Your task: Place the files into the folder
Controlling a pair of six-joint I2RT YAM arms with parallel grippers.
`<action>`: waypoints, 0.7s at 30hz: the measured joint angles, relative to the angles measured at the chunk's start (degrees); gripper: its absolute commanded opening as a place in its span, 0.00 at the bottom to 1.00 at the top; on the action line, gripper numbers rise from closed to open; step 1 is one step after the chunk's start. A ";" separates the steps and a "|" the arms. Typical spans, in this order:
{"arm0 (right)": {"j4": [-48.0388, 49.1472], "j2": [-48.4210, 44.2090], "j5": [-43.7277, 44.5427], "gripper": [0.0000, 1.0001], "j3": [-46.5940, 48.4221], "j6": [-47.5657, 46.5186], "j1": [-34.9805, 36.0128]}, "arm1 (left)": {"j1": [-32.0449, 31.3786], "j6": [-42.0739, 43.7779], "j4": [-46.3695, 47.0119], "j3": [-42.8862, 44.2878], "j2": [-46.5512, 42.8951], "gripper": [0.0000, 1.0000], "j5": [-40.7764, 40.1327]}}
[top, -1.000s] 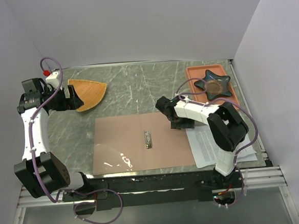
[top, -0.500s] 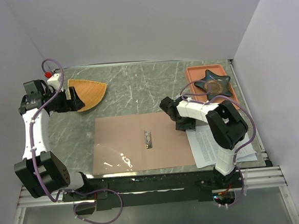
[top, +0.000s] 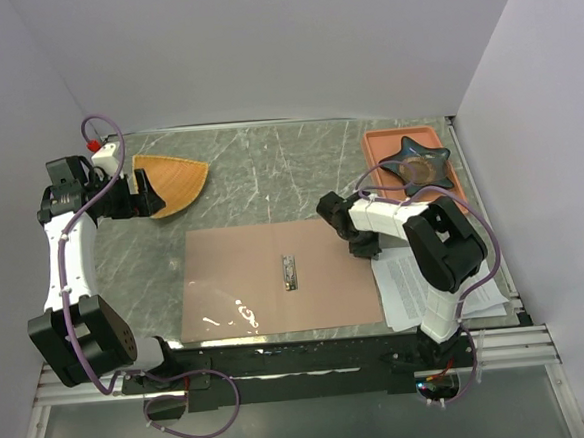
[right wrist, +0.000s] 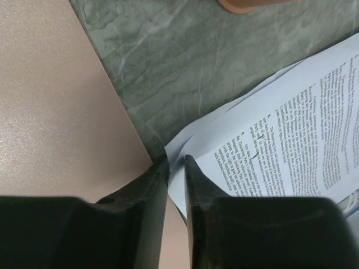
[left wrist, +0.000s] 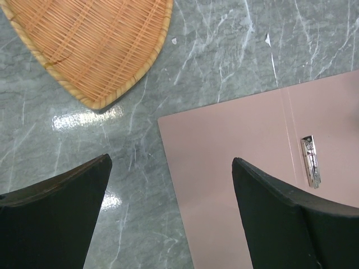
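The pinkish-brown folder (top: 236, 283) lies open and flat at the table's middle, with a metal clip (top: 290, 272) on its crease. The files (top: 427, 285), white printed sheets, lie at its right edge near the front. My right gripper (top: 359, 246) is low at their top-left corner. In the right wrist view the right gripper (right wrist: 176, 159) has its jaws nearly together, with the files' (right wrist: 291, 129) lifted corner between them, beside the folder (right wrist: 50, 112). My left gripper (top: 155, 200) hangs open at far left. In its wrist view the left gripper (left wrist: 171, 161) holds nothing above the folder's corner (left wrist: 224, 134).
An orange fan-shaped woven plate (top: 174, 179) lies at the back left, also in the left wrist view (left wrist: 95, 45). A salmon tray (top: 377, 143) at the back right holds a dark star-shaped dish (top: 416, 165). Walls stand close on three sides.
My right gripper slid right off the folder's edge to the files' corner and its jaws closed on the paper. The left arm stayed put.
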 measured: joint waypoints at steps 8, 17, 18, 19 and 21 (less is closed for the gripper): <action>0.90 -1.29 -1.25 0.00 -0.96 -0.09 -0.02 | 0.00 -0.02 0.31 -0.02 0.00 0.96 -0.83; 1.53 -8.68 -2.32 0.00 -2.40 -0.57 0.20 | 0.00 -0.02 0.42 -0.70 0.02 0.96 -1.36; 1.68 -9.53 -2.51 0.00 -2.40 -0.87 0.50 | 0.00 -0.02 0.42 -0.70 0.02 0.96 -1.36; 1.79 -10.29 -2.71 0.00 -2.40 -1.22 0.85 | 0.00 -0.04 0.44 -0.70 0.02 0.96 -1.36; 1.79 -11.23 -2.89 0.00 -2.27 -1.70 2.45 | 0.00 -0.04 0.42 -0.70 0.02 0.96 -1.36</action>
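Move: The left-hand far corner of the files already lies between the right gripper's part-open fingers; the files' middle is about 14 cm right and 9 cm back, roughly at fingertip height. The open folder's middle is some 21 cm left and 5 cm back, its metal clip 19 cm left and 3 cm back. The orange tray's middle is about 20 cm ahead and 12 cm right. From the left hand the files lie roughly 60 cm right, 17 cm back and 20 cm below. Shut the right gripper's fingers on the corner of the files, holding the hand nearly still at the table, then keep them pinched and raise the hand about 4 cm. Near the end of the lift, bring it some 2 cm left, towards the folder, tilting the wrist roughly 10 degrees. ##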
